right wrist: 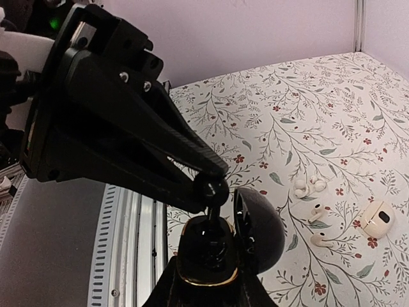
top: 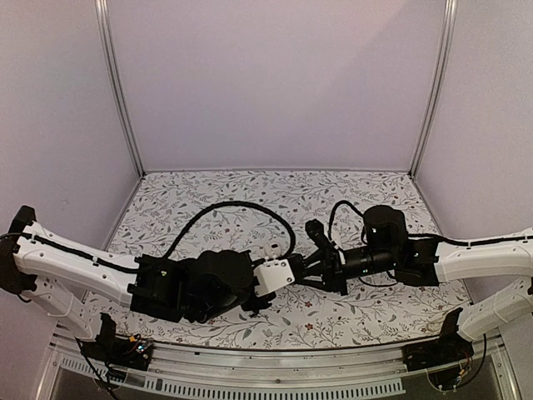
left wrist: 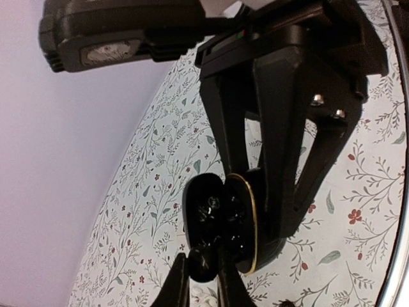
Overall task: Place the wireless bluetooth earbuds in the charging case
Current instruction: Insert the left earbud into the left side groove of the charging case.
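Observation:
My right gripper [right wrist: 209, 276] is shut on the base of an open black charging case [right wrist: 206, 259] with a gold rim, and holds it above the table. Its lid [right wrist: 261, 231] is swung open to the back. My left gripper [left wrist: 203, 272] is shut on a black earbud [left wrist: 204, 256], which it holds at the case's mouth. In the right wrist view the black earbud [right wrist: 212, 189] has its stem pointing down into the case. In the top view the two grippers [top: 304, 268] meet at the table's middle front. Two white earbuds [right wrist: 317, 225] lie on the table.
A white charging case [right wrist: 376, 219] lies on the floral table cloth [right wrist: 307, 115] beside the white earbuds, with two small white pieces [right wrist: 308, 187] just left of them. The metal front rail [right wrist: 128, 243] is close under the grippers. Pale walls [top: 275, 83] enclose the table.

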`<act>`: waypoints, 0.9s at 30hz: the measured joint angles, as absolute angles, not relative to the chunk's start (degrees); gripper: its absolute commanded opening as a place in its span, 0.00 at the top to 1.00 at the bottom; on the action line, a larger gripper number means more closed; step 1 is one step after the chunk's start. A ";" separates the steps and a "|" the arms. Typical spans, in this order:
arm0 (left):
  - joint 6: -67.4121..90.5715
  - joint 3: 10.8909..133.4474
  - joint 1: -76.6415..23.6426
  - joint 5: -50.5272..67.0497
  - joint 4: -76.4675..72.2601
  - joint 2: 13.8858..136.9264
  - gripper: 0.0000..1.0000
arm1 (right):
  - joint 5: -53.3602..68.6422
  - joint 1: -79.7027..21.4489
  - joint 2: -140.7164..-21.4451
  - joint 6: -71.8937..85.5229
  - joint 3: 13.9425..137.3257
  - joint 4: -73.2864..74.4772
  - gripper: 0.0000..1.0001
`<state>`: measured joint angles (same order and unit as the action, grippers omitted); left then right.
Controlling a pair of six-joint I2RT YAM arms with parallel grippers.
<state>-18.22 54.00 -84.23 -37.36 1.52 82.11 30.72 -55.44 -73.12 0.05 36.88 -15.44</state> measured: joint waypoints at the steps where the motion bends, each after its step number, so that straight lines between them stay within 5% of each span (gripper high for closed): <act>1: -18.52 54.19 -84.51 -37.95 1.54 82.52 0.90 | 30.79 -55.42 -73.12 0.23 36.84 -15.44 1.00; 8: -19.90 54.92 -85.78 -39.18 1.34 84.23 0.88 | 32.05 -54.94 -73.14 1.26 36.56 -15.88 1.00; 13: -20.16 54.48 -85.80 -37.54 0.64 82.24 0.69 | 34.44 -54.06 -72.71 1.56 35.88 -18.28 1.00; 27: -17.58 53.78 -86.15 -32.53 -0.80 76.03 0.41 | 34.00 -52.75 -72.58 1.28 35.33 -20.29 1.00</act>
<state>-17.58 53.78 -86.15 -32.53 -0.80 76.03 34.00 -52.75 -72.58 1.28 35.33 -20.29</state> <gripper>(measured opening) 0.548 0.221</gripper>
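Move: The left hand holds the left earbud right at the open black charging case, whose middle is about 1 cm ahead, 2 cm right and 2 cm below. The right hand grips this case, its middle some 2 cm to that hand's left, level with it in distance and height. On the table, about 19 cm below the left hand, a white case lies 18 cm ahead and 3 cm left; a white earbud pair is 9 cm ahead and 13 cm left. Left hand eases earbud 1 cm down at the groove, opens, then withdraws some 5 cm up and back. ##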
